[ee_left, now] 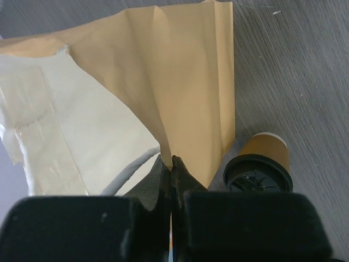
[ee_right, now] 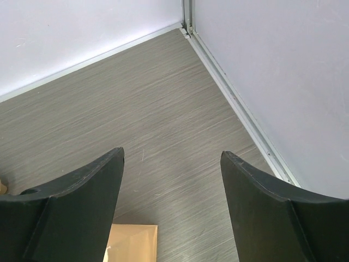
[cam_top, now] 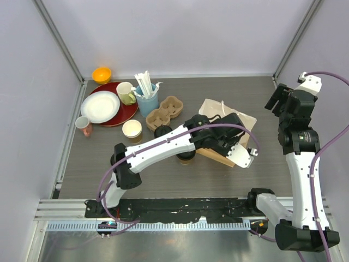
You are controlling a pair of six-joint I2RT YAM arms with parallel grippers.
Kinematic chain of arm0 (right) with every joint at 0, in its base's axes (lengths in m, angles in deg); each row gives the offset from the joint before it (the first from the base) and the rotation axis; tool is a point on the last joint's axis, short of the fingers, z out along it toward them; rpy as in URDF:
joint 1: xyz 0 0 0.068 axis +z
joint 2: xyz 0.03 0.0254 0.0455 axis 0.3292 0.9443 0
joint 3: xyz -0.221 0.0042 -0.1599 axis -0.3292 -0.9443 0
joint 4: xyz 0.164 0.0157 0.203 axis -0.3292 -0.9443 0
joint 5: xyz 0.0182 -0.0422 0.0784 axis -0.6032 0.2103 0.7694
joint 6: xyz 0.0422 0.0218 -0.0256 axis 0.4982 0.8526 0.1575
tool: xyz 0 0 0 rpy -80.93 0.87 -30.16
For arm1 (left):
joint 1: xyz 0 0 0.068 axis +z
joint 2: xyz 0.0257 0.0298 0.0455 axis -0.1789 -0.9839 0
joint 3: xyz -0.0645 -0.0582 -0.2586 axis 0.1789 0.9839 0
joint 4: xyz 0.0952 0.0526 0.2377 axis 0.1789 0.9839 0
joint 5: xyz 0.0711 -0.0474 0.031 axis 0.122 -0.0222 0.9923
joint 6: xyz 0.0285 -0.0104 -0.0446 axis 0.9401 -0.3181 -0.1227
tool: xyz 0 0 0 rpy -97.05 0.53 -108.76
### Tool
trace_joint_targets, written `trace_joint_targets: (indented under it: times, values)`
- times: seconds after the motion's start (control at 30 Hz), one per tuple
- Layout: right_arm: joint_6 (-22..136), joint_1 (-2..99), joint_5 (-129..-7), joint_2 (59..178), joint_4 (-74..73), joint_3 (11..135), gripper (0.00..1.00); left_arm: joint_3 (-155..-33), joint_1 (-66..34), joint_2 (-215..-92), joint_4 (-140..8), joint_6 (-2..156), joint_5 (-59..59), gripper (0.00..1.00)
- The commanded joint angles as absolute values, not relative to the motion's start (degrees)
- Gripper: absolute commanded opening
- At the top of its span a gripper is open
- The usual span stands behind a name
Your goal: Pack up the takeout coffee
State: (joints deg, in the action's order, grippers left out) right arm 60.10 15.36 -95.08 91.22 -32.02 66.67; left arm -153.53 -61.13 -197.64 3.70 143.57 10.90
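Observation:
A brown kraft cup with a black lid [cam_top: 186, 157] stands on the table just under my left arm; it also shows in the left wrist view [ee_left: 260, 164]. A second black-lidded cup [cam_top: 162, 131] stands by the cardboard carrier [cam_top: 163, 112]. An open kraft cup [cam_top: 132, 129], cream inside, has no lid. My left gripper [cam_top: 221, 143] is shut on the edge of the kraft paper bag [cam_top: 229, 117], which stands upright; in the left wrist view the jaws [ee_left: 172, 159] pinch the bag's edge [ee_left: 180, 82]. My right gripper [cam_top: 281, 98] is open and empty, raised at the back right.
A light blue cup of white sticks [cam_top: 147, 99], a pale mug [cam_top: 126, 93], a white plate on a red plate [cam_top: 128, 112], an orange bowl [cam_top: 101, 74] and a small pink cup [cam_top: 84, 126] stand at the back left. The right wrist view shows the wall corner [ee_right: 188, 27] and a bag corner [ee_right: 133, 243].

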Motion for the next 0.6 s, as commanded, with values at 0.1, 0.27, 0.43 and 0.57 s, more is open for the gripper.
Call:
trace_joint_targets:
  times: [0.1, 0.27, 0.43, 0.57]
  values:
    - [59.44, 15.35, -94.63, 89.67, -29.15, 66.02, 0.77, -153.62, -62.56, -197.6, 4.18, 146.71, 10.79, 0.0]
    - [58.82, 15.35, -89.97, 90.11, -29.32, 66.37, 0.77, -155.9, -62.56, -197.95, -0.82, 142.76, 16.41, 0.45]
    - [58.82, 15.35, -82.76, 90.81, -29.15, 68.04, 0.78, -160.99, -62.56, -197.51, -0.31, 136.7, 21.24, 0.65]
    - [59.52, 15.35, -79.51, 90.81, -28.18, 69.27, 0.78, -164.6, -62.56, -196.11, 2.94, 133.01, 24.24, 0.78]
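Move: The takeout bag stands with its near rim in the left hand's shut fingers, its middle about 7 cm ahead of that hand, 2 cm right and 11 cm lower. The nearer lidded cup is level with the left hand, some 12 cm to its left; the other lidded cup is about 7 cm ahead and 21 cm left, both some 18 cm below. From the right hand, the bag's middle lies roughly 22 cm left, 3 cm back and 22 cm down. The bag's near rim is let go where the bag stands: the left fingers, pinching it at first, spread wide, and that hand then climbs about 4 cm and eases some 2 cm forward, turning about 10 degrees counter-clockwise. The right hand, still open, swings about 3 cm left towards the bag, also turning some 10 degrees counter-clockwise. ##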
